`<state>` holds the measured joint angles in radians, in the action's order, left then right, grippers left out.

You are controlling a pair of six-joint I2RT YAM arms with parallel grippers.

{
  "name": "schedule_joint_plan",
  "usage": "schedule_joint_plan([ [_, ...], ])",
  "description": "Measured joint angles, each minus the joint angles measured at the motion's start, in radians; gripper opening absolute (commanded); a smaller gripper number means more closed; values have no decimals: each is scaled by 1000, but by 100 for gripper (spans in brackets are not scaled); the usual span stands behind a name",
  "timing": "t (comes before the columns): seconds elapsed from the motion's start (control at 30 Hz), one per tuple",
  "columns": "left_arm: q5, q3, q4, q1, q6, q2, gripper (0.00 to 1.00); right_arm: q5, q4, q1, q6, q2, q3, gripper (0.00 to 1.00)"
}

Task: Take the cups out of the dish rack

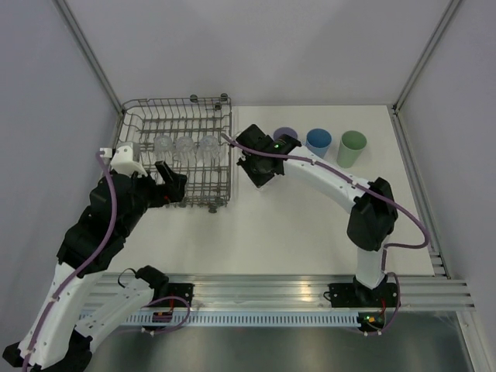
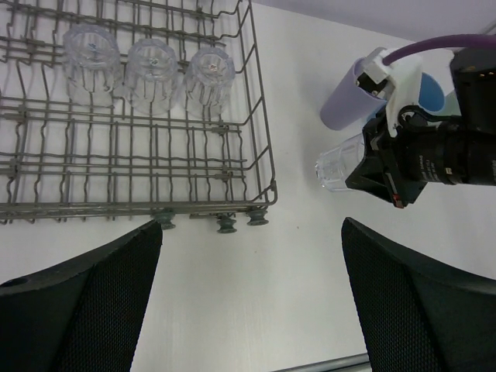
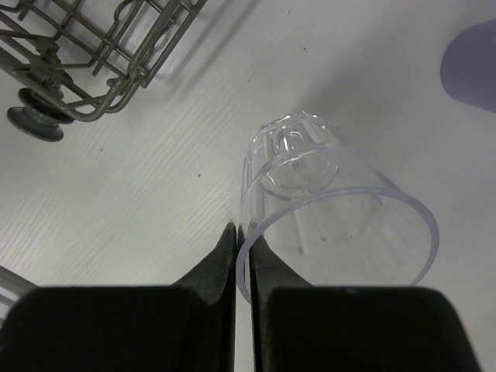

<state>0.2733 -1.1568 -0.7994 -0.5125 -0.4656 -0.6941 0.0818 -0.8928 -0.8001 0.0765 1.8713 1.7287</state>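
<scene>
The grey wire dish rack (image 1: 230, 167) stands at the far left and holds three clear cups (image 1: 186, 146) upside down in a row; they also show in the left wrist view (image 2: 152, 62). My right gripper (image 3: 242, 240) is shut on the rim of a fourth clear cup (image 3: 333, 209), held tilted just above the table right of the rack (image 2: 260, 155). This cup also shows in the left wrist view (image 2: 339, 167). Lilac (image 1: 285, 135), blue (image 1: 318, 141) and green (image 1: 351, 148) cups stand on the table. My left gripper (image 2: 252, 232) is open and empty above the front of the rack.
The rack's corner and rubber foot (image 3: 35, 124) lie left of the held cup. The lilac cup (image 3: 473, 54) is close behind it. Grey walls enclose the table, and a metal rail (image 1: 310, 287) runs along its near edge.
</scene>
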Motion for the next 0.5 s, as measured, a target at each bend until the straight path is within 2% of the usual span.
schedule_joint_plan([
  [0.23, 66, 37, -31, 0, 67, 36, 100, 37, -98, -12, -37, 197, 152, 1],
  [0.43, 100, 96, -33, 0, 94, 22, 100, 39, -148, -21, -50, 274, 196, 0],
  [0.47, 102, 105, -33, 0, 97, 20, 100, 39, -155, -21, -51, 280, 201, 2],
  [0.5, 107, 112, -32, 0, 99, 16, 100, 39, -163, -21, -52, 284, 206, 8],
])
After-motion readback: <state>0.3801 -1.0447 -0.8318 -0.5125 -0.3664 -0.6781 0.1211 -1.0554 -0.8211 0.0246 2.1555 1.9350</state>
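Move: The right hand holds a clear cup by its rim; the bare table spot it is taken to lies about 15 cm below, some 2 cm forward and 3 cm right. The purple cup stands some 12 cm forward and 7 cm right of the hand, the blue cup level with it at 16 cm right; the rack's near right corner is 9 cm left, 2 cm back. From the open left hand the rack's leftmost clear cup lies 18 cm ahead, 7 cm left, 26 cm lower, the middle one 1 cm left and equally far ahead. Still pinching the clear cup's wall, the right hand lowers it nearly straight down about 6.5 cm towards the table between the rack and the purple cup, slowing as its fingers tip nearer to vertical. Meanwhile the left hand, fingers wide open and empty, shifts slightly left, then sinks about 5 cm towards the clear cups left in the rack, turning some 10 degrees. ##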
